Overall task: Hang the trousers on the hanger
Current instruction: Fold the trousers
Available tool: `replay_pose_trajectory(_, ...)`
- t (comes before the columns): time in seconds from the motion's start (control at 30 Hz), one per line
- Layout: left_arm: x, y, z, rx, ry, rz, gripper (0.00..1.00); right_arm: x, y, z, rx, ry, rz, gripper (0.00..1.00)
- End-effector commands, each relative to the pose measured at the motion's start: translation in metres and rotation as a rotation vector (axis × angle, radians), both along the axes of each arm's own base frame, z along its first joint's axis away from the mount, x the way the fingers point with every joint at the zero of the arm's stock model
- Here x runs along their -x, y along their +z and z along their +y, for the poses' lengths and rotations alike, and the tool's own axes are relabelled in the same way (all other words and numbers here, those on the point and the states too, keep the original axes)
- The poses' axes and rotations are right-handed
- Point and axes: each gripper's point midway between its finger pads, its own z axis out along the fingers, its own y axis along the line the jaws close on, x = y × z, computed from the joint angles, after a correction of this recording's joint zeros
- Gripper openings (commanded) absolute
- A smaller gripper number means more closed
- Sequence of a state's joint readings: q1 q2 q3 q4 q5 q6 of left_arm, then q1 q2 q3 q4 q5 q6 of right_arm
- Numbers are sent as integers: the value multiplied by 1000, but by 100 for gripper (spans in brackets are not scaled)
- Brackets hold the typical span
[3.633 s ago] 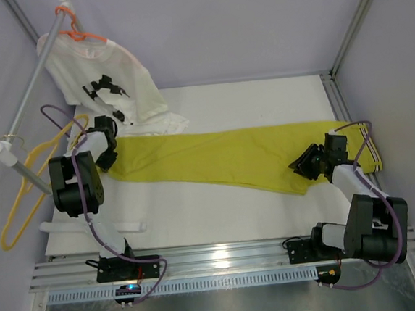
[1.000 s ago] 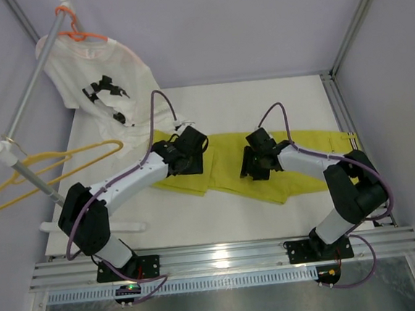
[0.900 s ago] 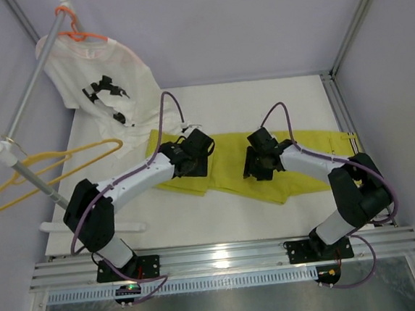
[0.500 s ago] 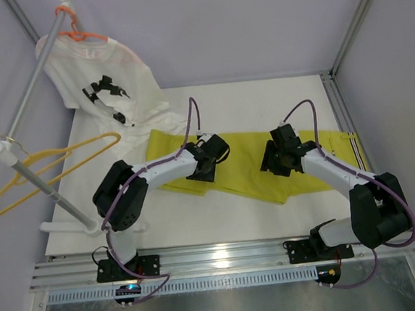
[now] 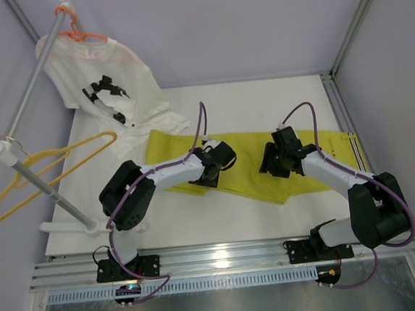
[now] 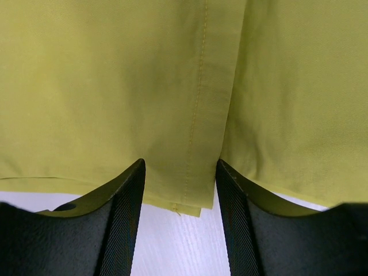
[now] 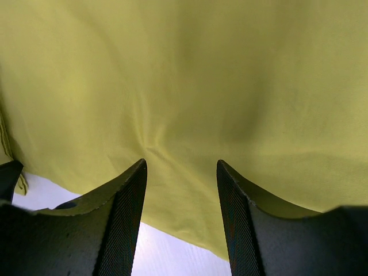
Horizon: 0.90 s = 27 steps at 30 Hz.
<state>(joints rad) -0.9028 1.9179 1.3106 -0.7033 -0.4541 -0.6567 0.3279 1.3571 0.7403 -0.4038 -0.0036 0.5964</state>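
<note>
The yellow-green trousers (image 5: pixel 248 159) lie folded across the white table (image 5: pixel 261 103), with a striped band at their right end (image 5: pixel 354 150). My left gripper (image 5: pixel 216 168) is open and points down on their left part. In the left wrist view its fingertips (image 6: pixel 180 164) straddle a stitched seam (image 6: pixel 198 115) by the cloth's near edge. My right gripper (image 5: pixel 270 166) is open over the right part; plain cloth (image 7: pixel 190 86) lies between its fingers (image 7: pixel 181 164). Neither grips the cloth. The thin yellow hanger (image 5: pixel 55 160) hangs bare on the rail at the far left, away from both grippers.
A white T-shirt with black print (image 5: pixel 107 84) hangs from an orange hanger (image 5: pixel 80 34) on the slanted metal rail (image 5: pixel 31 91) at the back left, its hem touching the table. A white bar (image 5: pixel 65 228) lies at the table's left front. Frame posts border the right side.
The left gripper has slid to the right along the trousers, the right one slightly to the left. The cloth's left part now lies folded over. The yellow hanger has swung slightly on the rail.
</note>
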Motion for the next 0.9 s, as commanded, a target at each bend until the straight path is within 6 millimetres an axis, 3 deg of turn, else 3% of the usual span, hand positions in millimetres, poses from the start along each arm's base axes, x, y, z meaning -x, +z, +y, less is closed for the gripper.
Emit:
replay_pose_trajectory(0.0,-12,27,-4,44,28,-78,53,-6,1,4,-16,21,-28,55)
replay_pose_trajectory(0.1,-14,28,-5,31,31,-74,53,-6,0,4,-19,20,-25,55)
replay_pose_trajectory(0.23,-11,10,0,-8,38,-48,51,-5,1,4,-21,17,-26,55)
replay_pose_trajectory(0.37,-8,0,4,-35,50,-30,33,-4,3,2,-17,17,-29,55)
replay_pose_trajectory(0.53,-6,2,8,-45,56,-24,23,-5,3,4,-26,15,-29,55)
replay_pose_trajectory(0.67,-5,1,13,-35,77,-12,1,-4,7,5,-36,12,-36,55)
replay_pose_trajectory(0.8,-4,2,18,6,106,7,1,-1,11,10,-64,28,-37,55)
replay_pose_trajectory(0.87,-5,16,15,46,113,-5,0,-1,16,17,-102,52,-44,55)
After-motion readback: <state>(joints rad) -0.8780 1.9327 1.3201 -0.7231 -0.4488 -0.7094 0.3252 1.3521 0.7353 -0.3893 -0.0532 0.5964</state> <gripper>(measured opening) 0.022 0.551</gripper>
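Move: The near corner of the folded-over trouser leg lies right between the left hand's open fingers, about 1 cm back and 1 cm below. The far left corner of that fold is some 17 cm ahead and 16 cm to the left; the trousers' near bulge sits about 21 cm to the right and 8 cm back. From the right hand, the folded leg's near corner lies roughly 18 cm to the left, 2 cm back and 3 cm below. The left hand's fingers shut fully on the folded leg's edge by its near corner, pinching the hemmed cloth between the tips. The hand otherwise stays nearly in place: it lifts a touch, sinks about 1 cm as the fingers start closing, then holds low with a slight counter-clockwise turn. ##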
